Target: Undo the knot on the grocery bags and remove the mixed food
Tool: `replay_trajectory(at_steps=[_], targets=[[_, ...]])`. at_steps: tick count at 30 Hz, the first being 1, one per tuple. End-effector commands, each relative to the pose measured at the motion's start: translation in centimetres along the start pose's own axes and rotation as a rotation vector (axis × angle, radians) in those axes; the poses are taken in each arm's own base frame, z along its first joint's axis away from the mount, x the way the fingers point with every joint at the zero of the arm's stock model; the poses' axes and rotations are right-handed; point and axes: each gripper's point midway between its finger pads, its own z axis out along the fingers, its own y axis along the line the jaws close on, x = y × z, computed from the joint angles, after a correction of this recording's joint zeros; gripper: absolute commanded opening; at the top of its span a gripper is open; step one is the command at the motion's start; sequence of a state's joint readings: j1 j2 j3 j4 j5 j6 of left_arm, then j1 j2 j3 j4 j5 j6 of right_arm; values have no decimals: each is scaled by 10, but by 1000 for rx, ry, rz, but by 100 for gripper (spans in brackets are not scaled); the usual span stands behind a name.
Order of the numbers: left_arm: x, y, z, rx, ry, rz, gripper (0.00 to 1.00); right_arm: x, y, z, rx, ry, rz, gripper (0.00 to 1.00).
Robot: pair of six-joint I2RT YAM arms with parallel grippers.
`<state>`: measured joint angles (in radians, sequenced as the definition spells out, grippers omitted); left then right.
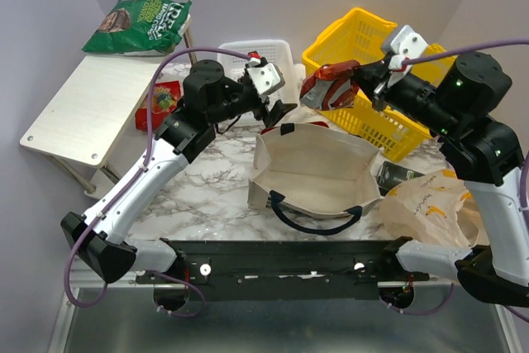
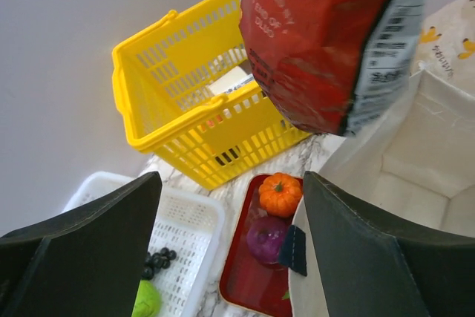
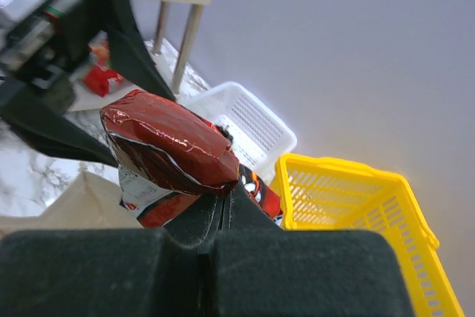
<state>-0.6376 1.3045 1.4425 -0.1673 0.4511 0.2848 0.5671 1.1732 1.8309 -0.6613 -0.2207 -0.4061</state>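
Observation:
My right gripper point(image 1: 362, 86) is shut on red snack packets point(image 1: 329, 86) and holds them in the air above the far rim of the open beige canvas tote point(image 1: 314, 169). In the right wrist view the packets point(image 3: 169, 148) stick out past my shut gripper point(image 3: 230, 200). My left gripper point(image 1: 278, 115) is open and empty at the tote's far left corner, just left of the packets point(image 2: 326, 42). Through my open left gripper point(image 2: 231, 183) I see a small pumpkin point(image 2: 280, 193) and a purple onion point(image 2: 267, 237) on a red tray. The peach-cream plastic bag point(image 1: 430, 204) lies crumpled at the right; I see no knot.
A yellow basket point(image 1: 372, 59) stands at the back right and a white basket point(image 1: 256, 55) with grapes point(image 2: 157, 261) and a green apple point(image 2: 146, 301) at the back. A green snack bag point(image 1: 140, 26) lies on the white side table point(image 1: 83, 113). A dark box point(image 1: 397, 175) lies by the plastic bag.

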Motion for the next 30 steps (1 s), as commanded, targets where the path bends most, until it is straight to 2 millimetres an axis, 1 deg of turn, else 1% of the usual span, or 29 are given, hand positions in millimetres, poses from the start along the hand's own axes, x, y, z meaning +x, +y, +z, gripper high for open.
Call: replay_trajectory(at_steps=[1, 2, 5, 8, 9, 12, 14, 15, 17, 19, 20, 21, 22, 23, 24, 26, 28, 29, 30], targets=[[-16, -15, 7, 116, -56, 10, 85, -11, 16, -4, -101, -43, -14, 0], [-15, -18, 8, 131, -58, -1, 85, -9, 16, -1, -105, -38, -11, 0], [-15, -23, 11, 159, -72, -7, 84, -12, 17, 0, -110, -45, 2, 0], [-18, -37, 12, 253, -84, -18, 84, -8, 14, 4, -94, -29, 19, 0], [-20, -46, 12, 315, -83, -30, 84, -6, 13, 5, -89, -24, 20, 0], [-22, -57, 10, 396, -78, -54, 83, -2, 10, 9, -68, -15, 21, 0], [-22, -60, 9, 411, -77, -63, 83, -1, 8, 11, -57, -13, 25, 0], [-21, -60, 10, 411, -77, -64, 80, 1, 9, 12, -59, -11, 29, 0], [-20, -60, 12, 405, -77, -84, 77, 2, 10, 13, -61, -11, 43, 0], [-19, -62, 13, 426, -72, -90, 69, 7, 12, 16, -64, -3, 51, 0], [-17, -62, 15, 432, -63, -97, 61, 9, 11, 17, -56, 4, 56, 0], [-15, -62, 18, 445, -38, -118, 34, 9, 9, 17, -48, 6, 58, 1], [-13, -62, 18, 452, -18, -130, 22, 12, 8, 18, -40, 14, 53, 0], [-10, -60, 19, 452, 0, -107, 14, 14, 4, 17, -18, 23, 48, 0], [-5, -60, 17, 459, 46, -122, 2, 15, 1, 17, -4, 28, 40, 0], [4, -55, 14, 442, 81, -74, 0, 19, -6, 16, 28, 44, 1, 0], [14, -56, 0, 442, 126, -54, 0, 20, -12, 13, 45, 50, -50, 0], [22, -52, -6, 432, 149, -42, 0, 22, -18, 12, 62, 57, -64, 0], [35, -53, -16, 437, 197, 2, 0, 24, -23, 11, 73, 63, -77, 1]])
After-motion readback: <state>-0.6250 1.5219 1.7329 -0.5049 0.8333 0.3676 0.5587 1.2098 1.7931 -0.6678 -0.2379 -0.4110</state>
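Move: Some 8 cm to the left hand's right, about 4 cm back and 5 cm higher, hangs the red packet, which the right hand already holds; from that right hand the packet's middle lies about 2 cm ahead, 5 cm left and 4 cm lower. Counted from the left hand, the open cloth bag is some 12 cm back, 9 cm right and 30 cm down; the red tray roughly 8 cm ahead, 6 cm right, 38 cm down. Swinging back and to the right by about 4 cm each, the left hand turns some 20 degrees clockwise to bring its open fingers around the packet's free lower end, then shuts them to pinch it and dips slightly at the end. The right hand keeps its hold on the other end and sinks about 3 cm, easing slightly forward. ##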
